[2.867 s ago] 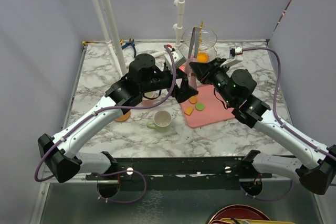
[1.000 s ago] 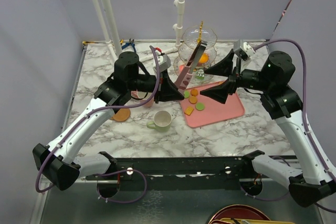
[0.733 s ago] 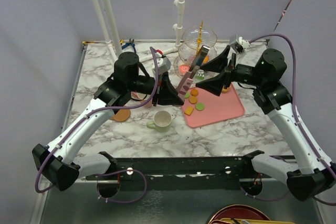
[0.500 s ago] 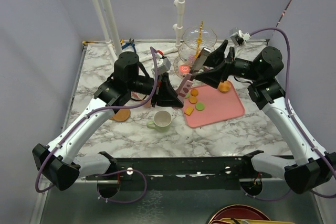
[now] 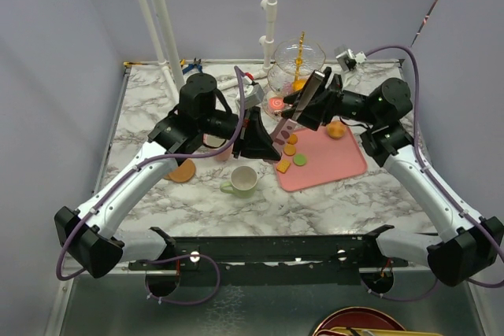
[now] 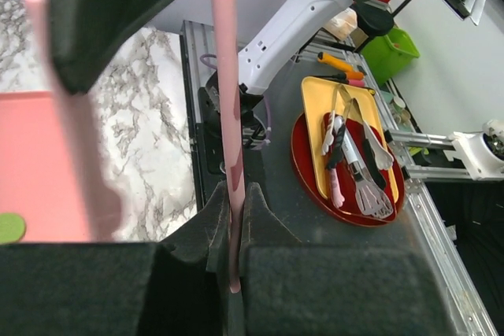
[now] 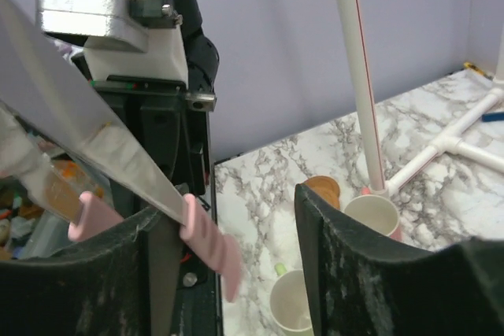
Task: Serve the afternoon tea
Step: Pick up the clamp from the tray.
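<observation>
My left gripper [image 5: 272, 139] [image 6: 234, 202] is shut on the pink end of a pair of tongs [image 5: 295, 108], which slants up towards the glass tier stand [image 5: 298, 59]. My right gripper [image 5: 305, 108] [image 7: 224, 218] is open, its fingers straddling the tongs' silver arms [image 7: 118, 155]. One pink tip [image 7: 209, 245] lies close to its left finger. Small macarons [image 5: 291, 151] and an orange cake [image 5: 337, 129] lie on the pink tray [image 5: 335, 163]. A pale-green mug [image 5: 242, 181] stands in front. The pink mug [image 7: 374, 214] and a brown coaster [image 5: 183, 172] sit to the left.
White pipe posts [image 5: 161, 29] rise at the back left and behind the stand. A red round tray with a yellow dish of utensils [image 6: 346, 155] sits below the table's near edge. Purple walls close in both sides.
My right gripper has swung left and up to the tongs' upper end, and its fingers have opened and are now narrowing. The left gripper has taken hold and shifted slightly right.
</observation>
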### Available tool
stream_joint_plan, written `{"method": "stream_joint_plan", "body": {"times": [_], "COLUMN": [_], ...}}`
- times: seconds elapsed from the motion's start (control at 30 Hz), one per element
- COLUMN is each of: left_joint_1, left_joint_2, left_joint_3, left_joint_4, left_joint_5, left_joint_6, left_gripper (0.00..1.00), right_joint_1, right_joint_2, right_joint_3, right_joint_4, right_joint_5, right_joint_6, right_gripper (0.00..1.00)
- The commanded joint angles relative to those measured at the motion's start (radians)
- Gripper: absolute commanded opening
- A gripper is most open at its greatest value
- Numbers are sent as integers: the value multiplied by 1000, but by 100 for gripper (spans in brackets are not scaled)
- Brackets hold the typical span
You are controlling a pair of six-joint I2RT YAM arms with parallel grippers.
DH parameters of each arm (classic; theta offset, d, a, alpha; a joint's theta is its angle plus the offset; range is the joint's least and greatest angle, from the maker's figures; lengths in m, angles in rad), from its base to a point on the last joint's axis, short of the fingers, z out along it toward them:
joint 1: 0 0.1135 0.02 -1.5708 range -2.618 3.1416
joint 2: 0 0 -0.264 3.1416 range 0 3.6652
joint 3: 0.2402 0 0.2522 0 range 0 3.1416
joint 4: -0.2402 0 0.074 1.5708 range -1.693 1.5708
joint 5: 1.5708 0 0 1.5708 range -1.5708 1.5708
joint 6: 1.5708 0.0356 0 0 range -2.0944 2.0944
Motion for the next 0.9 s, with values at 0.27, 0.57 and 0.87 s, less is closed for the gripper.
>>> {"method": "stream_joint_plan", "body": {"times": [0.27, 0.57, 0.87], "left_joint_1": [-34, -73, -107], "left_joint_2": [-9, -44, -69], "left_joint_3": [45, 48, 52], "left_joint_4": [40, 40, 40], "left_joint_5": [31, 40, 41], "left_joint_6": [-25, -45, -50], "left_gripper": [0, 0, 0], "right_joint_1": [29, 19, -5], "right_joint_2": [-45, -6, 33], "right_joint_3": [-17, -40, -34], "right_joint_4": [-193, -206, -141], "right_joint_5": [419, 596, 548], "right_joint_6": [-282, -362, -270], "right_gripper": [26, 18, 19]}}
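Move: Both hands are high over the table. The clamp's steel middle lies only some 3 cm ahead of the open right fingers, about 1 cm right and level with them. From the left hand, which already pinches a pink leg, that middle is roughly 12 cm ahead, 7 cm right and 5 cm up. Counted from the right hand, the tray is about 10 cm ahead and 10 cm right, the green mug about level and 14 cm left, both roughly 35 to 40 cm below. Forward along the clamp goes the right hand, about 6 cm, sinking a little and turning some 25 degrees clockwise, while its wide-open fingers close onto the steel legs just behind the pink ends. The left hand keeps its pinch on the pink leg and shifts just over a centimetre to the right, tipping slightly. ##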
